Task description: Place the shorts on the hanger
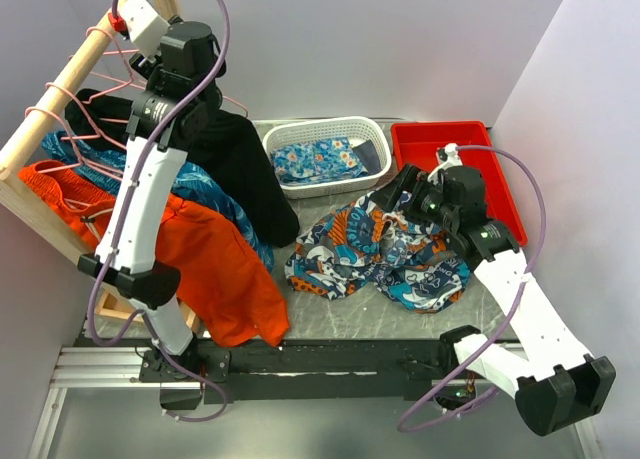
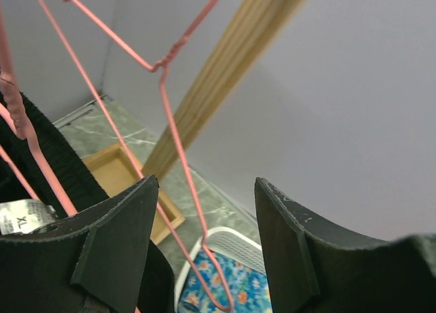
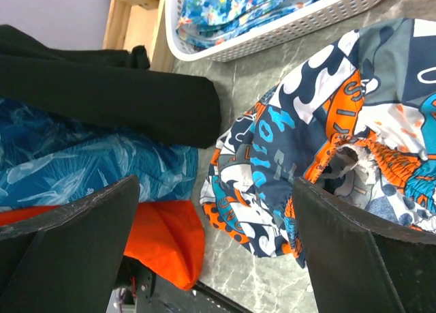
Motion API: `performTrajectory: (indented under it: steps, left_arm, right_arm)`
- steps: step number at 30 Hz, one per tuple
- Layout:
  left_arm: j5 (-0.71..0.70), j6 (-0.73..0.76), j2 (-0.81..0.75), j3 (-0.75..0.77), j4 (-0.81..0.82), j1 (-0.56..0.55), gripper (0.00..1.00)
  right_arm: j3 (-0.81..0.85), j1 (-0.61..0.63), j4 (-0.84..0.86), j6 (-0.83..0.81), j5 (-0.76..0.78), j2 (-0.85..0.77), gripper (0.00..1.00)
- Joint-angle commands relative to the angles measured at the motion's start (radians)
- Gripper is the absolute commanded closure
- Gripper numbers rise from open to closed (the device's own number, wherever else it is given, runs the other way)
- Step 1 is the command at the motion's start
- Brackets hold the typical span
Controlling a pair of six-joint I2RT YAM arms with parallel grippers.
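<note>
The shorts (image 1: 375, 249), patched in orange, teal, navy and white, lie crumpled on the table in front of the right arm. In the right wrist view the shorts (image 3: 306, 136) show their orange-edged waistband. My right gripper (image 1: 402, 191) hovers over their far edge, and its jaws (image 3: 214, 258) are wide open with nothing between them. My left gripper (image 1: 128, 24) is raised to the wooden rack at the top left. It is open (image 2: 204, 190), and the thin pink wire of a hanger (image 2: 178, 156) runs down between its fingers without visibly touching them. Several pink hangers (image 1: 100, 107) hang on the pole.
The wooden rack pole (image 1: 70, 79) slants across the left side. A black garment (image 1: 240, 169), blue leafy shorts (image 1: 200, 184) and orange shorts (image 1: 215, 259) hang from it. A white basket (image 1: 330, 122) holds blue floral cloth (image 1: 320, 159). A red bin (image 1: 455, 139) stands at the back right.
</note>
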Motion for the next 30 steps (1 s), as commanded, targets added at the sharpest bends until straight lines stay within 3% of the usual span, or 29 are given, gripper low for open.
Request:
performTrajectory:
  steps: [1,30]
  left_arm:
    - [0.011,-0.03,-0.006,0.026,-0.034,0.027,0.36]
    - [0.041,-0.098,0.068,0.054,-0.09,0.129,0.4]
  right_arm:
    - [-0.016,0.005,0.032,-0.026,-0.036,0.004,0.0]
    - [-0.028,0.005,0.032,-0.055,-0.084,0.062,0.0]
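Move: The empty far hanger is just beyond the left hand's open fingers, its middle about 4 cm ahead and 2 cm below, neither left nor right. The black garment hangs some 8 cm back, 3 cm left and 17 cm lower. From the right hand, the patterned shorts lie crumpled about 24 cm below, level fore and aft and 2 cm left; the white basket is some 23 cm farther out and 14 cm left, the red bin 16 cm out and 18 cm right, both about 22 cm lower. Towards the empty far hanger, the left hand eases about 4 cm left, sinking some 3 cm and reaching a little forward; it yaws slightly left with its fingers still partly open on either side of the wire's line, and no grip yet shows. The right hand, empty and wide open, sinks about 4 cm towards the shorts, its fingers tipping slightly further down. ##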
